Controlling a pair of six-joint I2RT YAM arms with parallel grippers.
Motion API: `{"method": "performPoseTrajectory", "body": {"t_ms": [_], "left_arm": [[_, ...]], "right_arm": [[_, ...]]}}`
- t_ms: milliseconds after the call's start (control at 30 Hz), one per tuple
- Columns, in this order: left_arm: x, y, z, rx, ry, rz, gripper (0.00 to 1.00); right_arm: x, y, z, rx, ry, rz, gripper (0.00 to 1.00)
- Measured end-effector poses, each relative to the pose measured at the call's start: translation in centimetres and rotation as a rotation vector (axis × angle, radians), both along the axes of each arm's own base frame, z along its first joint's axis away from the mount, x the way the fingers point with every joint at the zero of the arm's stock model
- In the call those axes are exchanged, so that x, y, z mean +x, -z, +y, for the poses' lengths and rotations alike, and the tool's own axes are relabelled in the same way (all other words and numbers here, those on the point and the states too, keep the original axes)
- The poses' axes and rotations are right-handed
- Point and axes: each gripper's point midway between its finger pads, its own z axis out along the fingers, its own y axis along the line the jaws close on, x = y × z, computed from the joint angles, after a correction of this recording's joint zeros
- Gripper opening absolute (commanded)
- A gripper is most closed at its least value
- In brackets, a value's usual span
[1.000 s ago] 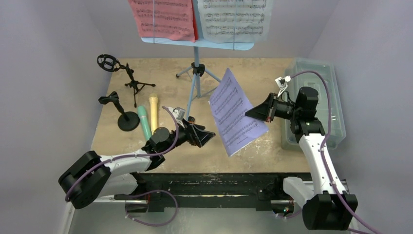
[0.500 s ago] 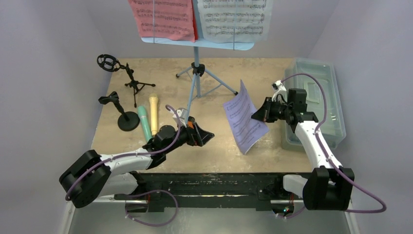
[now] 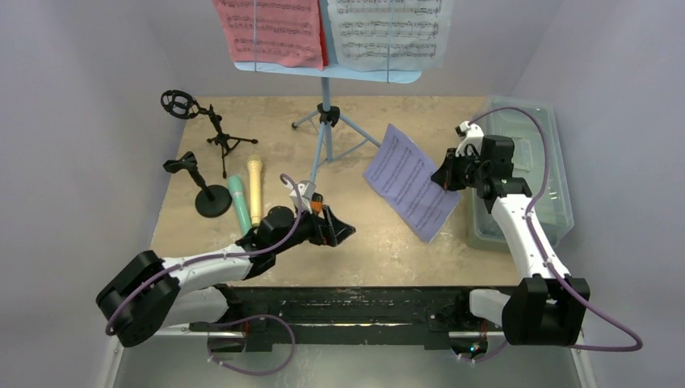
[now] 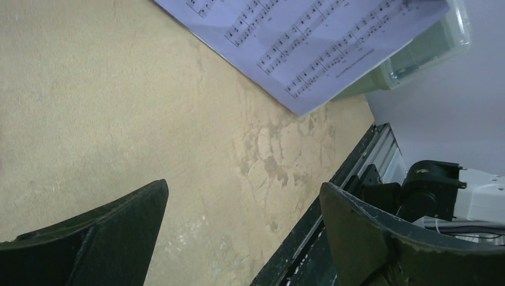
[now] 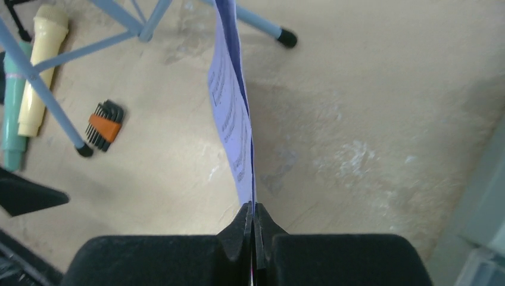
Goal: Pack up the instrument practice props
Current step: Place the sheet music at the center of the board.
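Observation:
My right gripper [image 3: 443, 176] is shut on the edge of a purple sheet-music page [image 3: 408, 190], which hangs tilted above the table just left of the tub. In the right wrist view the page [image 5: 233, 113] runs edge-on out of the closed right gripper [image 5: 254, 210]. My left gripper [image 3: 343, 230] stands open and empty over the front middle of the table. The light-blue tripod [image 3: 325, 121] stands at the back, with a red page [image 3: 271, 31] and a pale page [image 3: 388, 28] on its tray. A mint-green microphone [image 3: 239, 204] and a yellow microphone [image 3: 254, 187] lie at the left.
A translucent grey tub [image 3: 557, 186] sits at the right edge. Two small black microphone stands [image 3: 212, 198] [image 3: 222, 139] are at the left rear. An orange-and-black hex key set [image 5: 104, 124] lies by a tripod foot. Walls close in on three sides.
The right gripper has carried the purple page back and to the right, towards the tub, and the page has swung flatter. The left gripper has shifted only slightly.

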Motion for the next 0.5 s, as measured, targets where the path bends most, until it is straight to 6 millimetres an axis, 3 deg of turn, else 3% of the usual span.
{"method": "performPoseTrajectory", "body": {"t_ms": [100, 300, 500], "left_arm": [[0.2, -2.6, 0.4, 0.008, -0.003, -0.069, 1.00], [0.6, -9.7, 2.5, 0.034, -0.044, -0.265, 1.00], [0.4, -12.3, 5.5, 0.160, -0.092, -0.363, 1.00]], "right_arm": [[1.9, -2.0, -0.9, -0.037, 0.044, -0.087, 0.00], [5.1, -5.6, -2.6, -0.068, 0.153, -0.248, 0.00], [8.4, -6.7, -4.1, -0.054, 0.273, -0.329, 0.00]]}}
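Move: The pale-purple sheet music is already pinched by its right edge in my right hand. The centre of the board lies about 23 cm to that hand's left, roughly level fore and aft and some 17 cm below; the clear bin stands about 17 cm to its right and 2 cm farther out, and the stand's tripod about 26 cm left and 10 cm ahead. From my open left hand, the sheet is some 11 cm ahead and 16 cm right. I keep the sheet pinched in my right hand and sweep it forward about 8 cm, rising 7 cm and easing 4 cm right, away from the board's centre, while that wrist tips up some 20 degrees and turns clockwise. My left hand, still wide open and empty, rises about 12 cm and swings left, away from the sheet, its fingers tipping upward. ##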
